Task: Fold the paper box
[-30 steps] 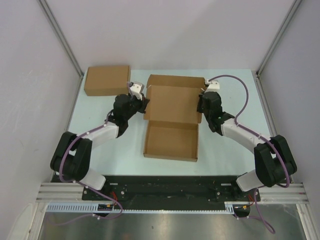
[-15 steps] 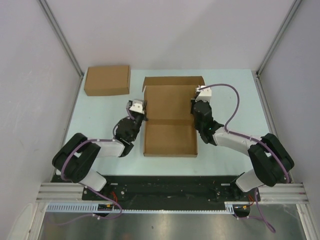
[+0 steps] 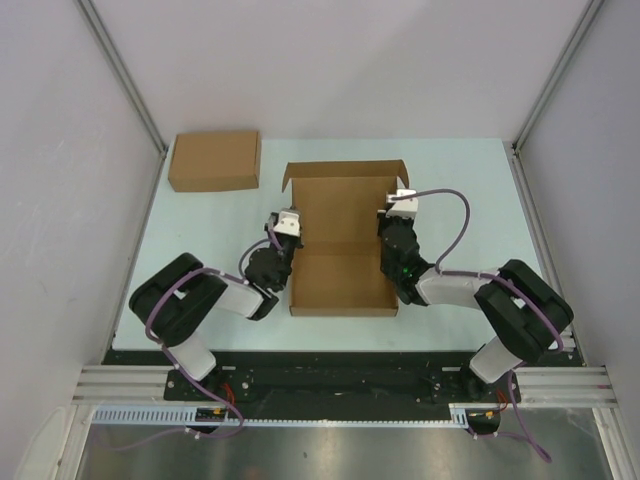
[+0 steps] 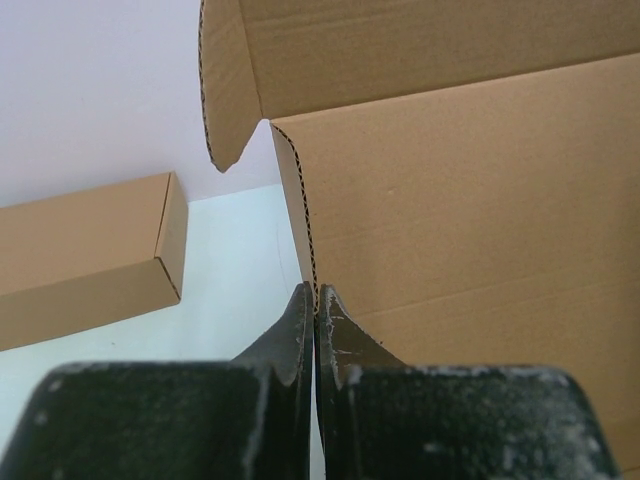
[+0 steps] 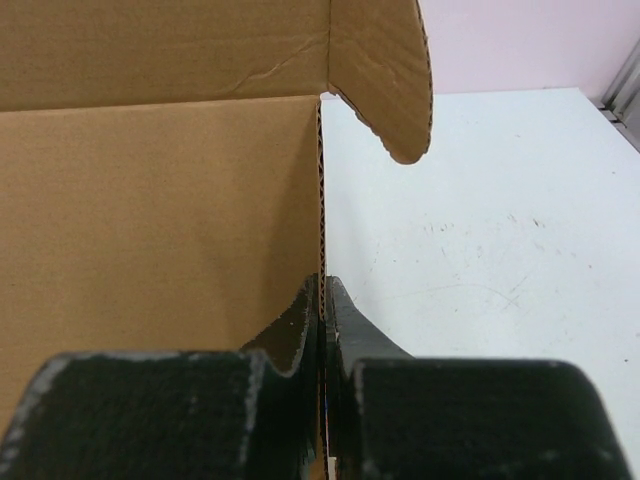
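The paper box (image 3: 343, 205) lies mid-table, its shallow tray (image 3: 340, 285) nearest the arms and its lid panel lifted steeply behind it. A top strip with rounded corner flaps (image 4: 228, 90) (image 5: 385, 70) leans forward over the lid. My left gripper (image 3: 294, 232) (image 4: 316, 290) is shut on the lid's left edge, the corrugated edge pinched between its fingertips. On the opposite side my right gripper (image 3: 388, 226) (image 5: 322, 282) is shut on the lid's right edge in the same way. Both arms are folded back low beside the tray.
A closed, ready-made flat cardboard box (image 3: 214, 160) (image 4: 85, 255) sits at the back left of the pale table (image 3: 470, 200). White walls with metal posts enclose the left, back and right. The arm bases stand on the black rail at the near edge.
Both grippers have shifted only a little, still holding the lid's side edges. The lid has swung up more steeply, and both arms have folded in closer.
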`<action>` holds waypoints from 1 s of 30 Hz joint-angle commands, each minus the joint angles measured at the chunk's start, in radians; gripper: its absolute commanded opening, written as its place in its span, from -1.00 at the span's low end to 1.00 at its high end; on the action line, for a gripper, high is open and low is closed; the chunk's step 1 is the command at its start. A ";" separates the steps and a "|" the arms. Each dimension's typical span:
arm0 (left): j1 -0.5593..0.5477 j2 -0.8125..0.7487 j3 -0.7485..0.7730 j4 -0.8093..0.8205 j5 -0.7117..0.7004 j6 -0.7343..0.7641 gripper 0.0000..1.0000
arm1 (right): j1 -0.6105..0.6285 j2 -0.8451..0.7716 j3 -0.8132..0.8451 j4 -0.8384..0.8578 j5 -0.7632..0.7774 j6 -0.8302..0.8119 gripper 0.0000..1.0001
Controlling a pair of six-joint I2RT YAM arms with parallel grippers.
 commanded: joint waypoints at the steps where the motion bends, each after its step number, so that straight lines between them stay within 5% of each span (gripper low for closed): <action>1: -0.091 0.013 -0.041 0.294 0.123 0.020 -0.99 | 0.064 -0.013 -0.046 0.105 -0.084 0.030 -1.00; 30: -0.336 -0.036 -0.234 0.295 -0.073 -0.020 -0.99 | 0.274 -0.019 -0.333 0.357 0.120 0.024 -1.00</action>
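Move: My left hand and my right hand already pinch the two side edges of the raised lid. The tray it is to close over has its middle about 12 cm back from my left hand, 12 to its right and 14 below; from my right hand it lies 13 cm back, 12 to the left and equally low. The lid's front flap spans between the hands, about 8 cm farther out and 5 above. The closed box lies 17 cm ahead and 18 left of my left hand. Keeping both side edges of the lid pinched, I draw my two hands back together about 7 cm towards my base, slow at first and then quicker, bringing the lid in over the tray. My left hand starts to sink a little at the end, while my right tips its fingers slightly upward and rolls its left side up, under 10 degrees each. ##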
